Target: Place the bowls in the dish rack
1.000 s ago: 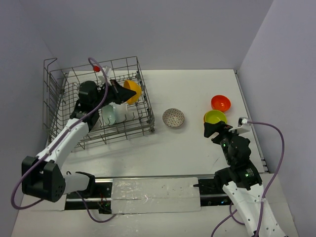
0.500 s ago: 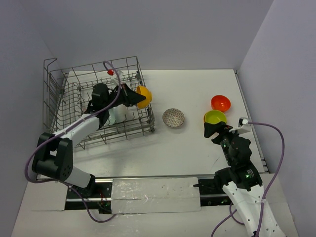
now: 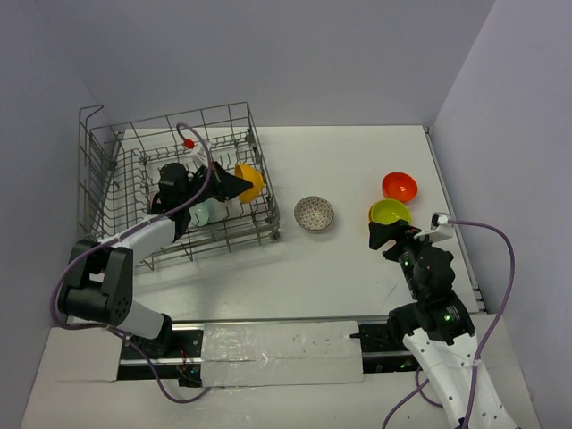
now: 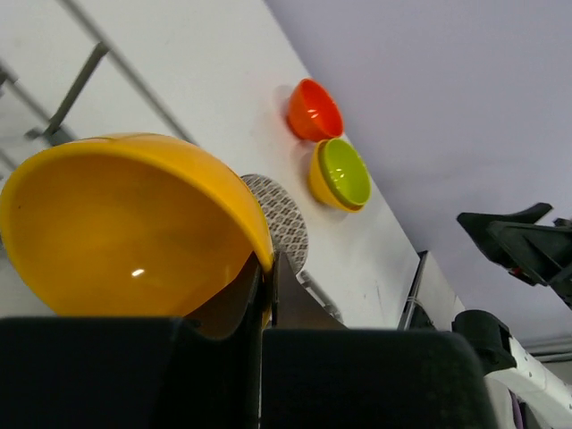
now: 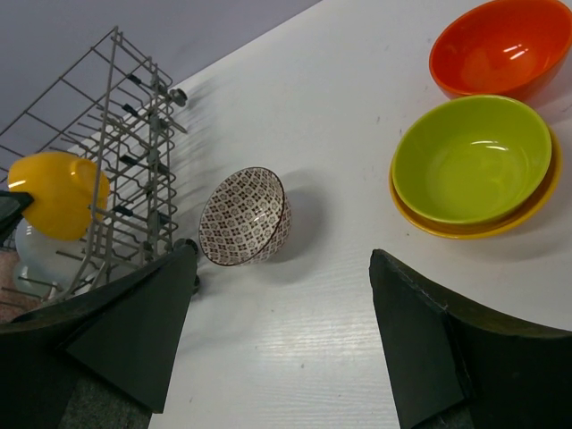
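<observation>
My left gripper (image 3: 234,185) is shut on the rim of an orange bowl (image 3: 249,180), which it holds tilted just inside the right wall of the grey wire dish rack (image 3: 107,170). In the left wrist view the fingers pinch that orange bowl (image 4: 134,232) at its rim. A pale bowl (image 3: 202,213) stands between the rack's tines. On the table lie a speckled bowl (image 3: 314,213), a red bowl (image 3: 399,186) and a lime green bowl (image 3: 390,212) nested in a yellow one. My right gripper (image 5: 281,255) stands open above the table by the lime green bowl (image 5: 472,161).
The rack's tall right wall (image 5: 134,179) and upright tines surround the held bowl. A purple cable (image 3: 192,143) loops over the left arm. The table's right edge (image 3: 447,206) runs just past the red and lime green bowls.
My left gripper has lowered the orange bowl by the rack's right wall. The right arm has not moved.
</observation>
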Motion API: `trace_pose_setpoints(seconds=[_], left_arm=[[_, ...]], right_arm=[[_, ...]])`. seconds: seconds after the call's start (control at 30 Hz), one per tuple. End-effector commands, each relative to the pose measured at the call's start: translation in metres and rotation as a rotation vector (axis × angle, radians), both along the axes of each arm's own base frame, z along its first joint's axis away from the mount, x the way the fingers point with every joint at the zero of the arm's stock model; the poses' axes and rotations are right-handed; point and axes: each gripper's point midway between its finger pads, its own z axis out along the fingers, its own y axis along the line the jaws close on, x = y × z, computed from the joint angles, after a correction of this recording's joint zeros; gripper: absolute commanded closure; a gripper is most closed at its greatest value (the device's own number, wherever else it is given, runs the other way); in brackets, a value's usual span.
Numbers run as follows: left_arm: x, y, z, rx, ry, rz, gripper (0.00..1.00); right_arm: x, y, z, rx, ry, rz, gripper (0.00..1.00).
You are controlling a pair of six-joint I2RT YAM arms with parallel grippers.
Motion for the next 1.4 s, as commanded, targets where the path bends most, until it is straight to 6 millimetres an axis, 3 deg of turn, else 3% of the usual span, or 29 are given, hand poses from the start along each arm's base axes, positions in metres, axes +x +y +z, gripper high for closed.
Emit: trace_pose_setpoints(seconds=[0.0,0.13,0.33,0.53,0.73,0.83,1.03,1.27,1.33,1.37], left_arm=[[0.002,0.012,-0.004,0.035,-0.001,0.033,1.0],[0.003,0.014,-0.024,0.05,0.054,0.038,1.0],[-0.004,0.003,-0.039,-0.008,0.096,-0.05,1.0],[-0.001,0.001,-0.038,0.026,0.07,-0.057,1.0],[0.004,0.003,-0.04,0.094,0.091,-0.008,0.85],[0.007,0.009,-0.038,0.117,0.091,0.037,0.64],[0.012,0.018,-0.017,0.167,0.07,0.122,0.43],[0.009,0.014,0.043,0.222,-0.013,0.178,0.25],[0.007,0.022,0.068,0.221,-0.05,0.237,0.22],[0.004,0.029,0.069,0.241,-0.025,0.268,0.2]], right_arm=[[0.002,0.001,0.008,-0.01,-0.02,0.007,0.14],[0.001,0.0,0.009,-0.007,-0.027,0.004,0.14],[0.001,0.001,0.009,-0.006,-0.028,0.009,0.15],[0.002,0.002,0.008,-0.006,-0.03,0.012,0.15],[0.001,0.003,0.01,-0.009,-0.033,0.019,0.15],[0.001,0.002,0.012,-0.007,-0.04,0.017,0.15],[0.0,0.002,0.015,-0.007,-0.049,0.021,0.15],[-0.002,0.001,0.033,-0.016,-0.075,0.023,0.15],[-0.004,-0.002,0.044,-0.019,-0.094,0.011,0.15],[-0.005,-0.003,0.046,-0.021,-0.094,0.007,0.15]])
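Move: The orange bowl is already pinched by its rim in the left hand, and its slot at the rack's right end lies about 7 cm below that hand, some 2 cm back and 2 cm left. The white bowl stands about 9 cm to the hand's left and 3 cm back. The patterned bowl is on the table, some 16 cm right and 6 cm back. From the right hand the slot is about 36 cm left and 9 cm ahead. Still pinching the orange bowl's rim, the left hand lowers it about 3 cm between the rack's tines and nearly stops. The fingers then open wide and let go while the hand dips another 2 to 3 cm; then it rises about 9 cm, clear of the bowl, the hand's left side rolling up some 10 degrees. ##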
